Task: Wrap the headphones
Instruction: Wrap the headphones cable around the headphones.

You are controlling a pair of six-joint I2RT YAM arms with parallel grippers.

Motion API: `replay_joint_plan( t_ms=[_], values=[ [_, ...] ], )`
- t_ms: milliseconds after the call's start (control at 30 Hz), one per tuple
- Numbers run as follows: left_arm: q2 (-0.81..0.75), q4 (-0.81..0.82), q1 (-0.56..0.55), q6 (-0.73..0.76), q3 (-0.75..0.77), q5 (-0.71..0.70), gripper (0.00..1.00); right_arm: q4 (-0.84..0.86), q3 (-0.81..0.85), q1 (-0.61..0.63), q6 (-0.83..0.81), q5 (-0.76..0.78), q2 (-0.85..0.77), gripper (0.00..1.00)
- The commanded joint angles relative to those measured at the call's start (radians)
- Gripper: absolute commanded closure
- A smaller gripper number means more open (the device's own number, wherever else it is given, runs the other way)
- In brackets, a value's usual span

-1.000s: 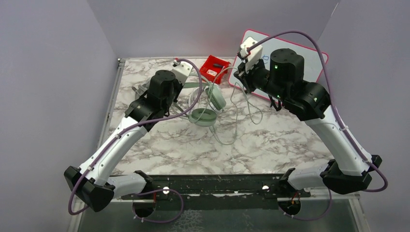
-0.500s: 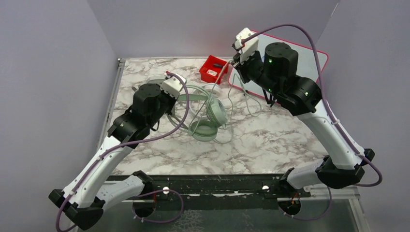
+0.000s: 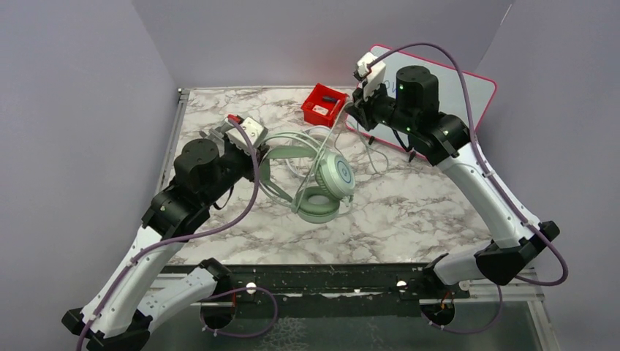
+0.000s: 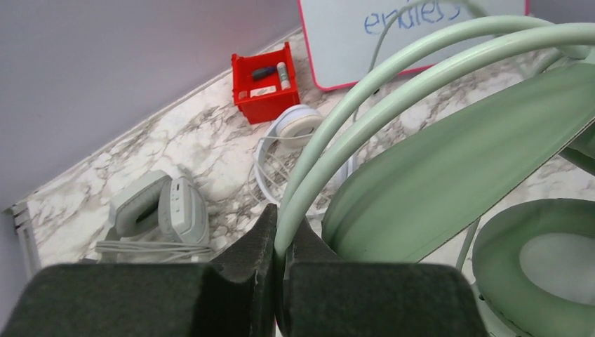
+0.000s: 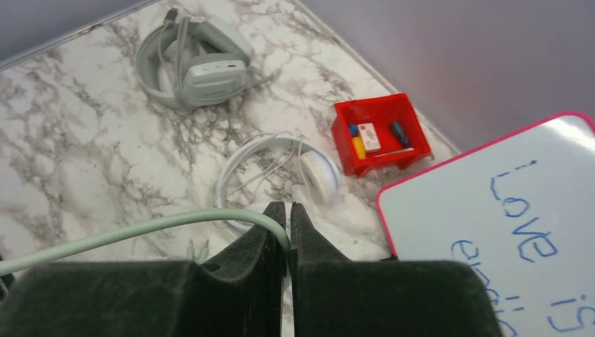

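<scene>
The pale mint headphones hang tilted above the middle of the table, one cup facing up. My left gripper is shut on a thin hoop of their headband, with the wide band and a padded cup to its right. My right gripper is shut on their thin mint cable, raised near the back of the table. A white pair and a grey pair lie on the marble.
A red bin with small items stands at the back centre. A whiteboard with a pink rim leans at the back right. The grey pair lies at the back left, with its cable beside it. Grey walls enclose the table.
My left arm has pulled toward the near side, carrying the mint headphones off the table and forward. My right gripper has come down a little with the cable.
</scene>
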Motion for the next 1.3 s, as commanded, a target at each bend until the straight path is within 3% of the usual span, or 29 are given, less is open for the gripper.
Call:
replay_joint_plan(
  t_ms=[0,167,367,500,833,1167,1267],
  values=[
    [-0.026,0.171,-0.003,-0.221,0.045,0.097,1.00,0.130,-0.080,-0.039,0.076,-0.218,-0.025,0.90],
    [0.040,0.198,-0.003,-0.425,0.117,0.096,1.00,0.231,-0.170,-0.045,0.140,-0.351,-0.023,0.89],
    [0.085,0.257,-0.003,-0.555,0.194,0.157,1.00,0.404,-0.277,-0.048,0.249,-0.488,-0.004,0.85],
    [0.117,0.242,-0.003,-0.586,0.265,0.172,1.00,0.500,-0.295,-0.049,0.353,-0.588,0.040,0.84],
    [0.152,0.259,-0.003,-0.640,0.375,0.174,1.00,0.667,-0.292,-0.050,0.525,-0.633,0.148,0.81],
    [0.212,0.246,-0.003,-0.680,0.516,0.102,1.00,0.830,-0.416,-0.050,0.593,-0.641,0.166,0.72],
    [0.226,0.262,-0.003,-0.693,0.548,0.113,1.00,0.950,-0.450,-0.050,0.652,-0.666,0.179,0.64]
  ],
)
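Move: My left hand already holds the green headphones by the headband. Their middle is about 9 cm to its right, 4 cm back and 3 cm lower, which puts it some 14 cm back, 9 cm left and 6 cm below my right hand, where the cable is pinched. On the table, some 33 cm below my left hand, the white headphones lie 20 cm ahead and 10 cm right. The gray headphones lie 18 cm ahead and 9 cm left, the red box about 34 cm ahead and 13 cm right. I raise the green headphones about 18 cm with my left hand, easing 5 cm right early on and rolling the wrist some 40 degrees so its right side comes up. Meanwhile my right hand sweeps about 10 cm left and 8 cm down, carrying the cable under them, its fingers swinging left, tipping down and gradually parting, the cable still at the fingertips. ##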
